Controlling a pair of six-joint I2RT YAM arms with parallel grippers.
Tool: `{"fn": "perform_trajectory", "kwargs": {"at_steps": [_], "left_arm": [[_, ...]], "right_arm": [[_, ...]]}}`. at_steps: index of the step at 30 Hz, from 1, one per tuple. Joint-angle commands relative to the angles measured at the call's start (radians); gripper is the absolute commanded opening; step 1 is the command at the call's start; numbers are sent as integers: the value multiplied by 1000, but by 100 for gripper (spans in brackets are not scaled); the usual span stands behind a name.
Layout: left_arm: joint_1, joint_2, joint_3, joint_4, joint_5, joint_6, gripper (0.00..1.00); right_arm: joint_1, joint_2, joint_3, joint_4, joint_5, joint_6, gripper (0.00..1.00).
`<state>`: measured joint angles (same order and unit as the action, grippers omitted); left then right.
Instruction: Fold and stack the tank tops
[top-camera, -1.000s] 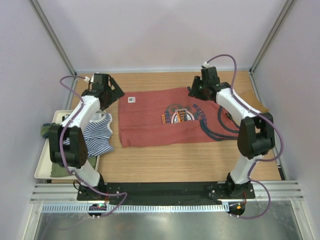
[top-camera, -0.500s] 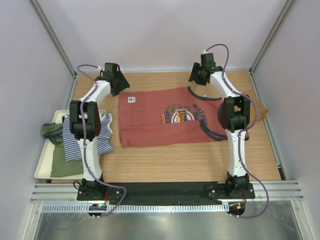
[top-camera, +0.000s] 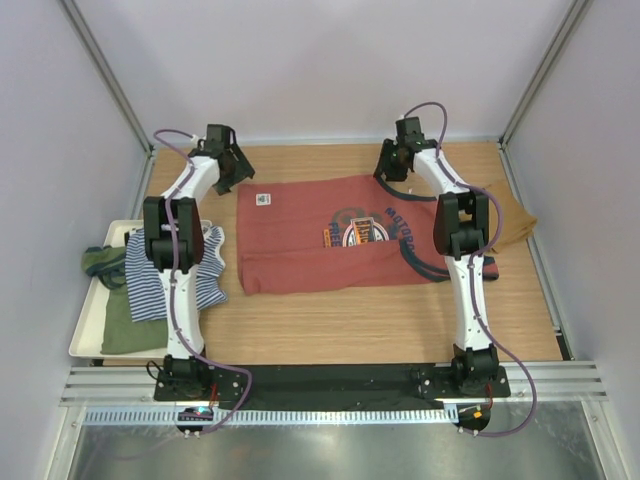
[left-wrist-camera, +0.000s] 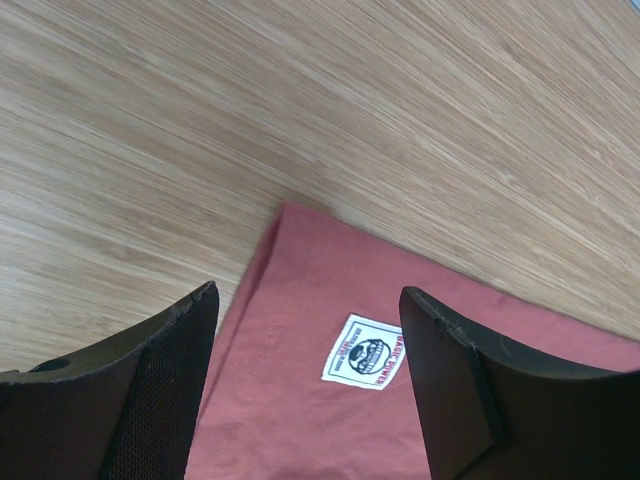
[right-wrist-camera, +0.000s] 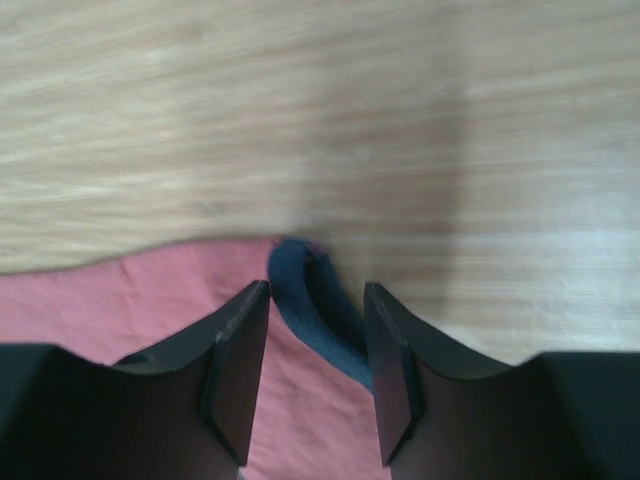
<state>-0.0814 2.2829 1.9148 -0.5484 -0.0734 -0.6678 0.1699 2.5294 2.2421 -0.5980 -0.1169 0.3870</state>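
The rust-red tank top with navy trim and a round chest graphic lies flat in the middle of the table. My left gripper hovers open over its far left corner; in the left wrist view the jaws straddle the red cloth near a white label. My right gripper is open at the far right corner, its jaws astride the navy strap edge without pinching it. The striped top and the olive green top lie at the left. The tan top lies at the right edge.
A white tray at the left edge holds the striped and olive tops. Frame posts and pale walls close in the back and sides. Bare wood lies in front of the red top.
Both arms have stretched toward the back of the table, bringing the grippers onto the red top's far corners. The left jaws have narrowed a little.
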Motion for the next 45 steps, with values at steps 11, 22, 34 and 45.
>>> {"fn": "perform_trajectory", "kwargs": {"at_steps": [11,22,34,45], "left_arm": [[35,35,46,-15,14,28,70],[39,138,139,-39,52,2,47],[39,161,193,-28,123,19,0],[38,-77,-57,140,109,24,0]], "right_arm": [[3,37,71,75,-66,19,31],[6,34,70,101,-107,21,6],[3,-6,45,152,-118,-2,1],[-3,-142,-79,196,-115,-4,1]]}}
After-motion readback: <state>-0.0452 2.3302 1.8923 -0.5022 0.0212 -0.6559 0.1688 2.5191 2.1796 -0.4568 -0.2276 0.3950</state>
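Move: The red tank top's far left corner lies about 2 cm ahead of the left fingers and 4 cm below them, neither left nor right; its white patch sits about 2 cm back and 5 cm right of that hand, equally low. For the right hand, the dark-trimmed far edge is about 1 cm ahead, 2 cm left and 1 cm below, with the round print about 13 cm back and 6 cm left, and the folded tan top 9 cm back and 28 cm right. Both hands pinch the red top's far edge. The left slides about 2 cm left, sinks some 3 cm while reaching 2 cm forward, then eases back right as it shuts on the corner; the right creeps about 2 cm left and slightly forward, rolling a little, and closes on the dark trim. Both then start drawing back, the left by 2 cm, the right by 1. ##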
